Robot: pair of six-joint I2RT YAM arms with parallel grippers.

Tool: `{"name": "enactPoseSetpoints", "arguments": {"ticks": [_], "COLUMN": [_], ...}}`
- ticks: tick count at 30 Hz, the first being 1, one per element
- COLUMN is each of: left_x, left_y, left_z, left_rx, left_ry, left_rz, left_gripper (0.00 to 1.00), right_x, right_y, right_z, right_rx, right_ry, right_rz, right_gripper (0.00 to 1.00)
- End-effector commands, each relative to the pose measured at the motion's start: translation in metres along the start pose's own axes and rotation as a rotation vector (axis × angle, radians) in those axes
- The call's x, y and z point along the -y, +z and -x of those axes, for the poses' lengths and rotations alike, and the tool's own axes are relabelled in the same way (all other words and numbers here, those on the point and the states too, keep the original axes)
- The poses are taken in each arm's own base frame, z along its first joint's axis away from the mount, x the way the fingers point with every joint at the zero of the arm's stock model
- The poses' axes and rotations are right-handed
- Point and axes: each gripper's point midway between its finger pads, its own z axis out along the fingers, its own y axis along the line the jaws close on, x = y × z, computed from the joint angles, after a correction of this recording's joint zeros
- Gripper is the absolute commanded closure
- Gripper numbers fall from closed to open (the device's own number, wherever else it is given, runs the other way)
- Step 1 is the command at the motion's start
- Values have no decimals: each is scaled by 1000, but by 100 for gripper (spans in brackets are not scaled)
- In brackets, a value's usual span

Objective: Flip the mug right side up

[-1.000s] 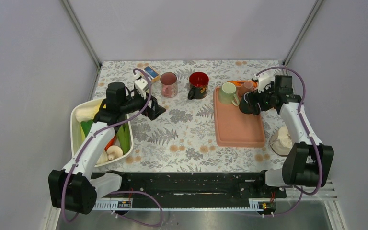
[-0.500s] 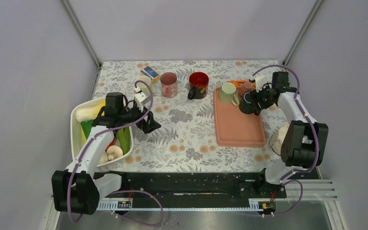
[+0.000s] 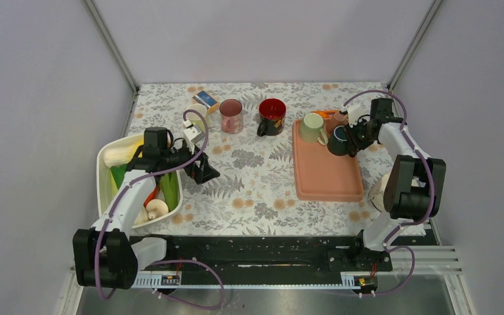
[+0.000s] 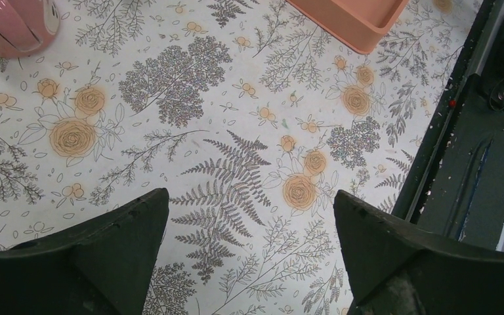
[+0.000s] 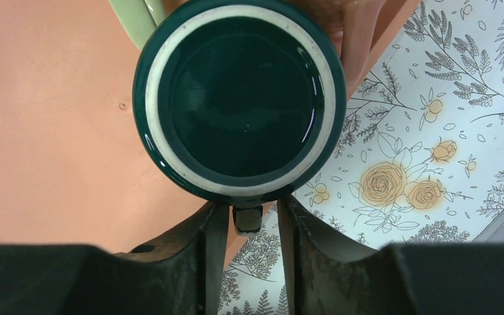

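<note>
The dark green mug (image 3: 336, 140) is at the right edge of the salmon tray (image 3: 328, 180). In the right wrist view its round face with a white ring (image 5: 239, 98) points at the camera, so it is tilted. Whether that face is base or mouth is unclear. My right gripper (image 3: 349, 139) is shut on the mug's handle (image 5: 247, 220), which sits between the fingertips (image 5: 248, 207). My left gripper (image 3: 205, 169) is open and empty, low over the flowered tablecloth (image 4: 249, 200).
A light green mug (image 3: 313, 127) stands on the tray beside the dark one. A red mug (image 3: 272, 116), a pink mug (image 3: 231, 115) and a small box (image 3: 206, 100) stand at the back. A white basin (image 3: 105, 184) of vegetables is at the left. A white object (image 3: 387, 190) is right of the tray.
My right wrist has turned with the mug in it and the arm's elbow has swung in. My left gripper has drawn back toward the near side, still open.
</note>
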Motion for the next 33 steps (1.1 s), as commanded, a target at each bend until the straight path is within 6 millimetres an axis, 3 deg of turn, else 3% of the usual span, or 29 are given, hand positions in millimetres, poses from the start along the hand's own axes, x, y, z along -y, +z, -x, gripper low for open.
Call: {"name": "enactPoseSetpoints", "arguments": {"ticks": [1, 4, 9, 14, 20, 24, 29, 33], "left_x": [3, 2, 3, 4, 5, 3, 19, 28], "left_y": [0, 1, 0, 0, -1, -6, -15, -21], "left_z": [11, 10, 11, 13, 28, 56, 117, 178], "left_rx": [34, 33, 32, 39, 66, 106, 235, 430], "left_ry": [39, 32, 23, 25, 53, 94, 87, 132], "left_rz": [-44, -50, -61, -74, -92, -94, -182, -177], "left_gripper": [1, 1, 1, 1, 1, 1, 1, 1], "right_x": [8, 8, 4, 0, -9, -26, -55, -80], "right_y": [-6, -6, -11, -33, -85, -128, -190, -236], "right_z": [15, 14, 13, 18, 38, 62, 105, 142], "right_rx": [39, 38, 46, 109, 274, 427, 680, 870], "right_ry": [-23, -25, -29, -49, -91, -91, -9, 74], "right_rz": [-11, -12, -13, -72, -185, -206, -156, -38], "right_gripper": [63, 72, 98, 100, 100, 100, 100, 100]}}
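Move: The upside-down teal mug is about 4 cm ahead and 5 cm left of the right hand, at its height, with the handle already between the part-open fingers. The upside-down green mug stands roughly 8 cm ahead and 16 cm left of that hand; the small pink mug is 12 cm ahead and 6 cm left. From the empty left hand, the teal mug lies about 18 cm ahead, 50 cm right and 9 cm lower. Staying nearly in place at first, the right hand finishes closing and pinches the teal mug's handle, then lifts it steeply by about 17 cm, drawing back some 7 cm and a little left while the wrist tips the fingers up by roughly 30 degrees. Late on, the left hand, open and empty, rises about 9 cm with a small forward shift, its fingers levelling. ##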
